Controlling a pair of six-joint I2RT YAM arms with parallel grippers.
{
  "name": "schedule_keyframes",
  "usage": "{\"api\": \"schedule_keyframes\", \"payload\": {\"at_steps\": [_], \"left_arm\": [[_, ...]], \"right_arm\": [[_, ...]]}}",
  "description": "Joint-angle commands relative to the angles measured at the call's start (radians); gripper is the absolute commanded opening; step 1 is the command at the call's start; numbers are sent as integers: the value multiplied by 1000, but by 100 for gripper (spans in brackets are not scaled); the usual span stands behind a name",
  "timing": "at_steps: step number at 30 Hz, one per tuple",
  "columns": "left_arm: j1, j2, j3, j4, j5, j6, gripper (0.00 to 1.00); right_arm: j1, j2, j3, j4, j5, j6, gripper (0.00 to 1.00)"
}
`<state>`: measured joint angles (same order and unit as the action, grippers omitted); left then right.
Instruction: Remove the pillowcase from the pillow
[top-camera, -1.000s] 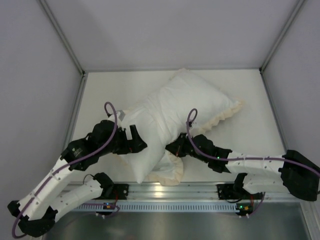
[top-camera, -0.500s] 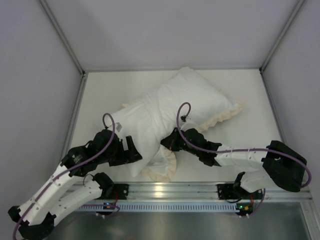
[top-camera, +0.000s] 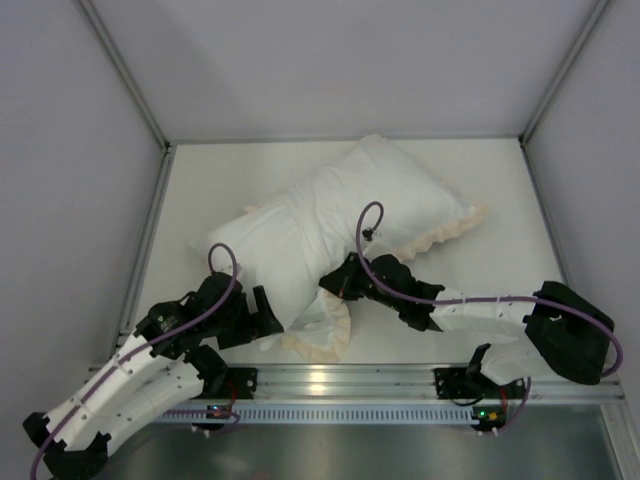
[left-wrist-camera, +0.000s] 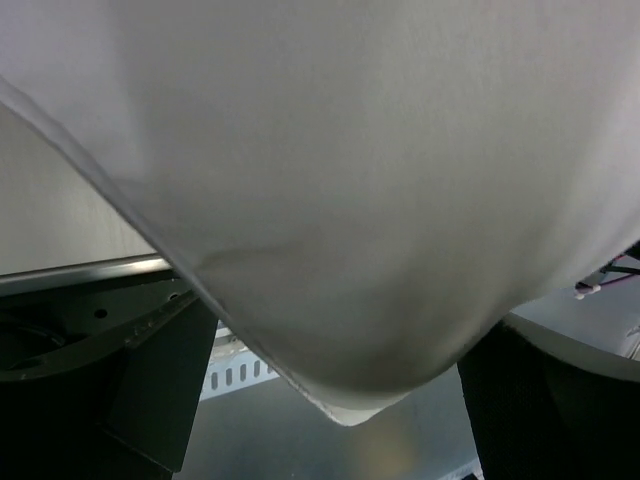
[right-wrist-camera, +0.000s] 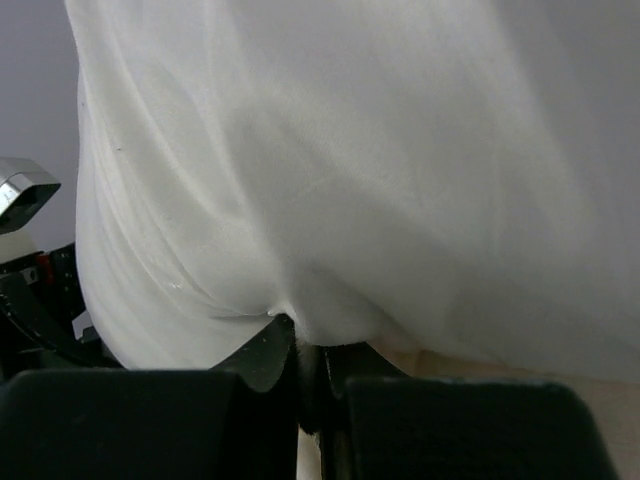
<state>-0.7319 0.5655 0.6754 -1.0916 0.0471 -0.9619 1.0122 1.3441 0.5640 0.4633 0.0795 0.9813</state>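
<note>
The plain white pillow lies slanted across the table, its left half bare. The pillowcase, white face up with a cream ruffle, covers the right half and bunches at the near side. My right gripper is shut on a pinch of the pillowcase's white fabric, just above its closed jaws. My left gripper is open at the pillow's near left corner. In the left wrist view that corner hangs between the wide-apart fingers without being clamped.
The white table is walled at the left, back and right. A metal rail runs along the near edge by the arm bases. More ruffle lies at the pillow's right side.
The left arm has drawn back toward the near left edge, and the bare end of the pillow has slid further left. The right gripper shifted left, still shut on the fabric.
</note>
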Motion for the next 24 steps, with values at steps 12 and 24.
{"api": "schedule_keyframes", "payload": {"at_steps": [12,24], "left_arm": [[0,-19,107,187,-103,-20,0],[-1,-95,562,-200,-272,-20,0]], "right_arm": [[-23,-172,13,-104,111,-32,0],[-439,-310,-81,-253,261,-179,0]]}}
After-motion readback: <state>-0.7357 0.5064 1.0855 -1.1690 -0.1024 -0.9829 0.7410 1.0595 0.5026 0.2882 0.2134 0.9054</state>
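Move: The pillow's bare near corner hangs right between the left hand's open fingers, about 2 cm ahead and 1 cm to the right; the pillowcase's ruffled flap droops some 12 cm to the right, level with the hand, and about 5 cm lower. The right hand already pinches the pillowcase's edge; from it that corner is about 9 cm left and 8 cm back, the flap 8 cm straight back and 7 cm down, the far ruffle some 24 cm right, 10 cm ahead. The pillow's near corner is pinched as the left hand slides a few centimetres forward and right onto it and shuts, then hoisted about 14 cm, drifting left while the fingers tip forward. The right hand keeps its grip on the pillowcase's edge, rises some 3 cm, then drags it right and forward at growing speed, away from the left hand, turning some 20 degrees clockwise. ##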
